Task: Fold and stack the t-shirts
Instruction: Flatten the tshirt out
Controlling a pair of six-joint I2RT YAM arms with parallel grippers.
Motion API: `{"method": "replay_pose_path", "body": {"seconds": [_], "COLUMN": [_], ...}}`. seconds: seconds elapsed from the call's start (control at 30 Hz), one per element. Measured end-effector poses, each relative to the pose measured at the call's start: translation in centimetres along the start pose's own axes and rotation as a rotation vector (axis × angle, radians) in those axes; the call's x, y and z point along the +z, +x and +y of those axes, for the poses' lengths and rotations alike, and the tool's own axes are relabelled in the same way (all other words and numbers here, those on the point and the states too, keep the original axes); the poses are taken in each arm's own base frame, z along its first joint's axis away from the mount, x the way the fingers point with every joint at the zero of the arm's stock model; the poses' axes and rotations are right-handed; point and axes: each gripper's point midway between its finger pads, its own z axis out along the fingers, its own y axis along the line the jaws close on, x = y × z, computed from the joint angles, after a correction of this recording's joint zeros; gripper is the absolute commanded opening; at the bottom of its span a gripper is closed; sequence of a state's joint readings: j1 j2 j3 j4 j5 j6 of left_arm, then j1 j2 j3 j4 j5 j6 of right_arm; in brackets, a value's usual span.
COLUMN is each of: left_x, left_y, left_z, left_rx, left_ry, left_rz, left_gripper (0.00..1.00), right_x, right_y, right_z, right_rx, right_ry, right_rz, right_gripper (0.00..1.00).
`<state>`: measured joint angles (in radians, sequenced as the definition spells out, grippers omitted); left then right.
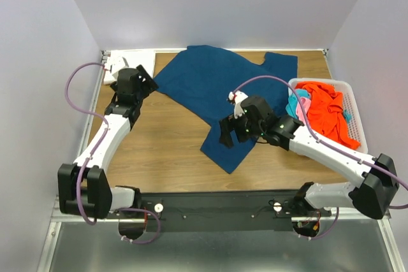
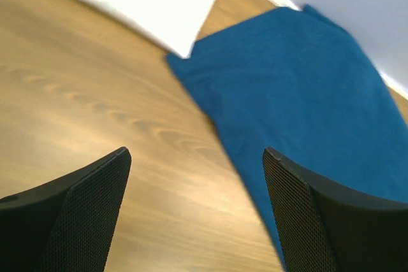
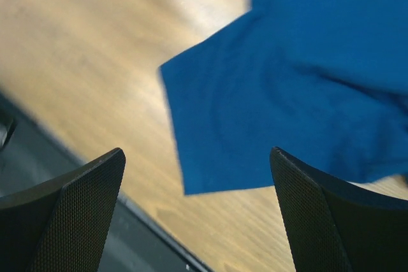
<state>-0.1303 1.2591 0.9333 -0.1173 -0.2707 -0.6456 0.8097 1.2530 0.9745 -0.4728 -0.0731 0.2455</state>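
Observation:
A large blue t-shirt (image 1: 210,81) lies spread across the wooden table, one sleeve pointing toward the near edge. My left gripper (image 1: 148,85) hovers open at the shirt's left edge; in the left wrist view the blue cloth (image 2: 306,93) lies under the right finger, with nothing between the fingers (image 2: 197,211). My right gripper (image 1: 227,134) is open above the near sleeve (image 3: 287,93), with the sleeve's corner between its fingers (image 3: 197,214) but not gripped. A folded white t-shirt (image 1: 131,60) rests at the back left corner (image 2: 146,4).
A white slatted basket (image 1: 358,122) stands at the right, holding an orange t-shirt (image 1: 325,111), a pink one (image 1: 305,97) and a teal one (image 1: 292,107). The dark front rail (image 3: 57,157) runs along the near table edge. Grey walls enclose the table.

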Motion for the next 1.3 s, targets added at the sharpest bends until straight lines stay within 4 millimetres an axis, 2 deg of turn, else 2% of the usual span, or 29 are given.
{"method": "replay_pose_path", "body": {"seconds": [0.1,0.17,0.27,0.3,0.37,0.4,0.43,0.47,0.63,0.77,0.93,1.1,1.3], "left_x": [1.4,2.9,6.0,6.7,8.6,10.4,11.3,13.3,18.7,20.4,22.3,22.5,21.8], "left_y": [0.4,0.8,1.8,2.2,3.1,3.8,3.9,4.5,7.1,9.0,9.7,11.4,14.2], "left_z": [-3.4,-5.6,-9.0,-9.6,-10.6,-11.1,-11.6,-12.0,-12.7,-12.0,-12.4,-11.2,-9.5], "left_rx": [0.039,0.064,0.102,0.109,0.126,0.137,0.141,0.153,0.198,0.225,0.256,0.285,0.321], "left_ry": [0.073,0.114,0.178,0.187,0.197,0.189,0.189,0.177,0.142,0.110,0.106,0.082,0.075], "left_rz": [0.027,0.052,0.098,0.108,0.133,0.154,0.158,0.182,0.248,0.300,0.319,0.371,0.440], "left_gripper": [0.92,0.92,0.92,0.92,0.92,0.92,0.92,0.92,0.93,0.93,0.93,0.94,0.95], "right_x": [0.3,0.6,0.9,1.0,1.2,1.6,1.9,2.3,5.8,8.5,11.4,13.1,13.8], "right_y": [-1.5,-2.5,-3.5,-3.6,-3.8,-3.8,-3.8,-4.1,-5.4,-5.9,-5.9,-4.9,-4.1], "right_z": [-1.9,-3.9,-8.9,-11.3,-13.6,-15.5,-16.2,-17.0,-20.6,-22.8,-24.6,-25.2,-25.1], "right_rx": [0.068,0.128,0.268,0.322,0.363,0.393,0.403,0.414,0.428,0.425,0.421,0.413,0.394], "right_ry": [0.105,0.167,0.280,0.335,0.387,0.431,0.448,0.463,0.506,0.528,0.533,0.526,0.506], "right_rz": [-0.036,-0.054,-0.073,-0.073,-0.074,-0.068,-0.062,-0.055,-0.024,0.006,0.034,0.072,0.102], "right_gripper": [1.00,1.00,1.00,1.00,1.00,1.00,1.00,1.00,1.00,1.00,1.00,1.00,1.00]}}
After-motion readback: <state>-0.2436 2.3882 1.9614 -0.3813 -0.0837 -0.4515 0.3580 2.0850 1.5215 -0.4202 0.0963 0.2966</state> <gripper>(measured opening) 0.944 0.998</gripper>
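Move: The left hand goes for the t-shirt's far left part, some 19 cm ahead, 12 cm to its right and 19 cm below; the white sheet lies about 17 cm ahead and 11 cm to its left. For the right hand, the t-shirt's middle is roughly 24 cm ahead, 5 cm to the right and 14 cm down. The shirt's near tail is almost under that hand, 4 cm to its right; the laundry basket stands about 38 cm right and 12 cm farther out. Both open, empty hands come down close over the spread t-shirt; touch can't be made out. The left swings forward and right, then sinks about 17 cm over the shirt's far left part, easing back a little at the end, its fingers tipping some 20 degrees down and turning clockwise. The right reaches about 25 cm forward, drifting right, turns some 35 degrees clockwise and sinks 12 cm over the middle. ##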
